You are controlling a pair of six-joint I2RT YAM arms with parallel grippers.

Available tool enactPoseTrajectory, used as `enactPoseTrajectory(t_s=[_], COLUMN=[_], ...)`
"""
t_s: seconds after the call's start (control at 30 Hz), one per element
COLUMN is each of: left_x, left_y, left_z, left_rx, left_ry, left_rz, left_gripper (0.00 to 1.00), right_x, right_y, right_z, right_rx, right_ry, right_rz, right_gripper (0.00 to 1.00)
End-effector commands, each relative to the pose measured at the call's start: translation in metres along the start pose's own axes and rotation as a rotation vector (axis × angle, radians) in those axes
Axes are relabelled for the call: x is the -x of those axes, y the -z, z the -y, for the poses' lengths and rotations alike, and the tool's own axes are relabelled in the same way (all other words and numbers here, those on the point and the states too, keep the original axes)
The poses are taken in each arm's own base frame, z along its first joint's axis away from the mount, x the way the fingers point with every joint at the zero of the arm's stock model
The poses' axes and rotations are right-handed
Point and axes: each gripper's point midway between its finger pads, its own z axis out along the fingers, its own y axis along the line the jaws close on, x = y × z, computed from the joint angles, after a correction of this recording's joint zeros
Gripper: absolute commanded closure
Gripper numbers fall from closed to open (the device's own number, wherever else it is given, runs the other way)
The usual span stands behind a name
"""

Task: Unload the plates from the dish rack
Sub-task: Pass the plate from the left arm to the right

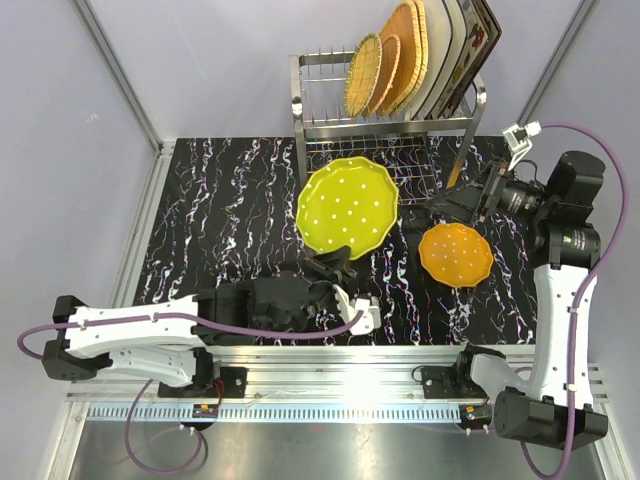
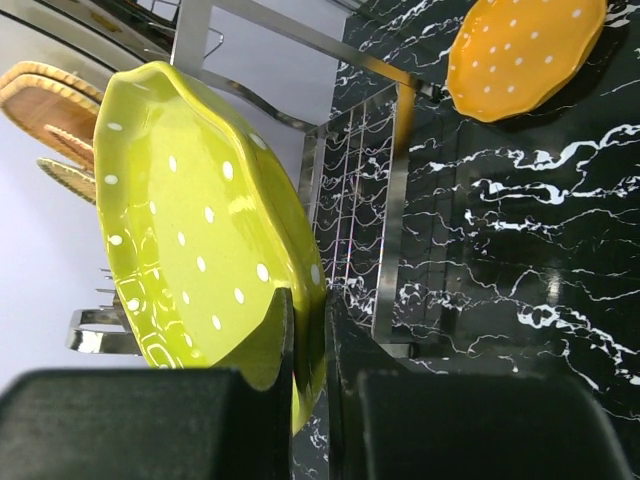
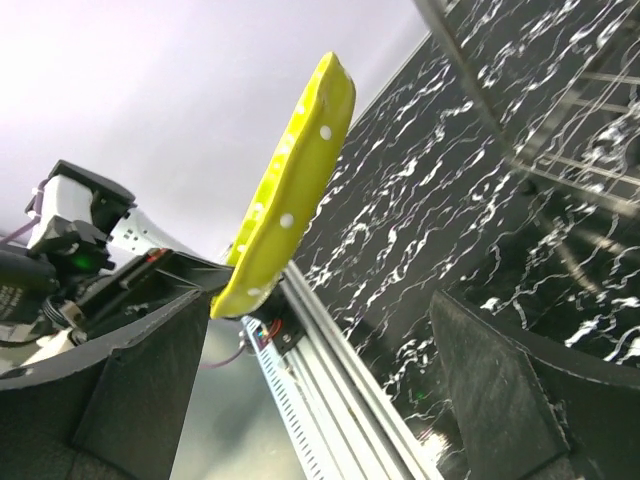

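Observation:
My left gripper (image 1: pixel 328 266) is shut on the near rim of a lime-green dotted plate (image 1: pixel 347 207), holding it tilted above the table in front of the dish rack (image 1: pixel 320 125). In the left wrist view the fingers (image 2: pixel 310 330) pinch the rim of that green plate (image 2: pixel 190 220). An orange dotted plate (image 1: pixel 455 254) lies flat on the table to the right. My right gripper (image 1: pixel 438 208) hangs open just beyond it, empty (image 3: pixel 320 380). Orange woven plates (image 1: pixel 375 72), cream square plates (image 1: pixel 450 45) and a flower-patterned one (image 1: pixel 482 38) stand in the rack's top tier.
The black marbled table (image 1: pixel 230 230) runs from the rack to a metal rail (image 1: pixel 330 385) at the near edge. Pale walls and frame posts (image 1: pixel 120 75) close in the back and sides. The rack's lower grid shelf (image 2: pixel 350 210) stands behind the held plate.

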Motion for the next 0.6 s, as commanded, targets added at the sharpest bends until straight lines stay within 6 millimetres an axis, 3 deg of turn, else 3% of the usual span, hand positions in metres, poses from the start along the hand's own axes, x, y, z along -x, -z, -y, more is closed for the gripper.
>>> enactPoseTrajectory(t_s=[0.0,0.2,0.37,0.57], left_x=[0.027,0.028,0.025,0.025], left_y=[0.009,-0.008,-0.021,-0.03], left_z=[-0.054,-0.029,-0.012,-0.002], left_rx=[0.24,0.213,0.182,0.175], left_ry=[0.082,0.061,0.048,0.052], left_rz=[0.083,0.057,0.03,0.017], left_gripper=[1.0,1.0,1.0,1.0], right_x=[-0.007,-0.031,-0.043,-0.054], right_y=[-0.007,-0.017,-0.022,-0.027], right_z=[-0.002,0.018,0.021,0.041], right_rx=[0.015,-0.057,-0.067,-0.153], right_ry=[-0.003,0.047,0.058,0.046], right_rz=[-0.007,-0.057,-0.094,-0.118], right_gripper=[0.0,0.0,0.0,0.0])
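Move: My left hand pinches the green plate by its near edge. It is taking it to my open right gripper, about 24 cm to its right, 8 cm ahead and some 7 cm higher. From my right hand, the plate's middle lies about 22 cm to the left, level fore and aft and roughly 2 cm lower. The rack's upper front bar is centred 15 cm ahead and 15 cm left of my right hand, near its height. The orange plate is some 14 cm ahead, 6 cm right and 38 cm below that hand. I bring my hands together in front of the rack, sinking both. My left keeps its pinch on the green plate and carries it down and to the right, about 6 cm in all, barely turning it. My right, fingers held wide open, drops some 5.5 cm and slides 2.5 cm left towards the plate's right rim, its fingers tipping slightly downward. ##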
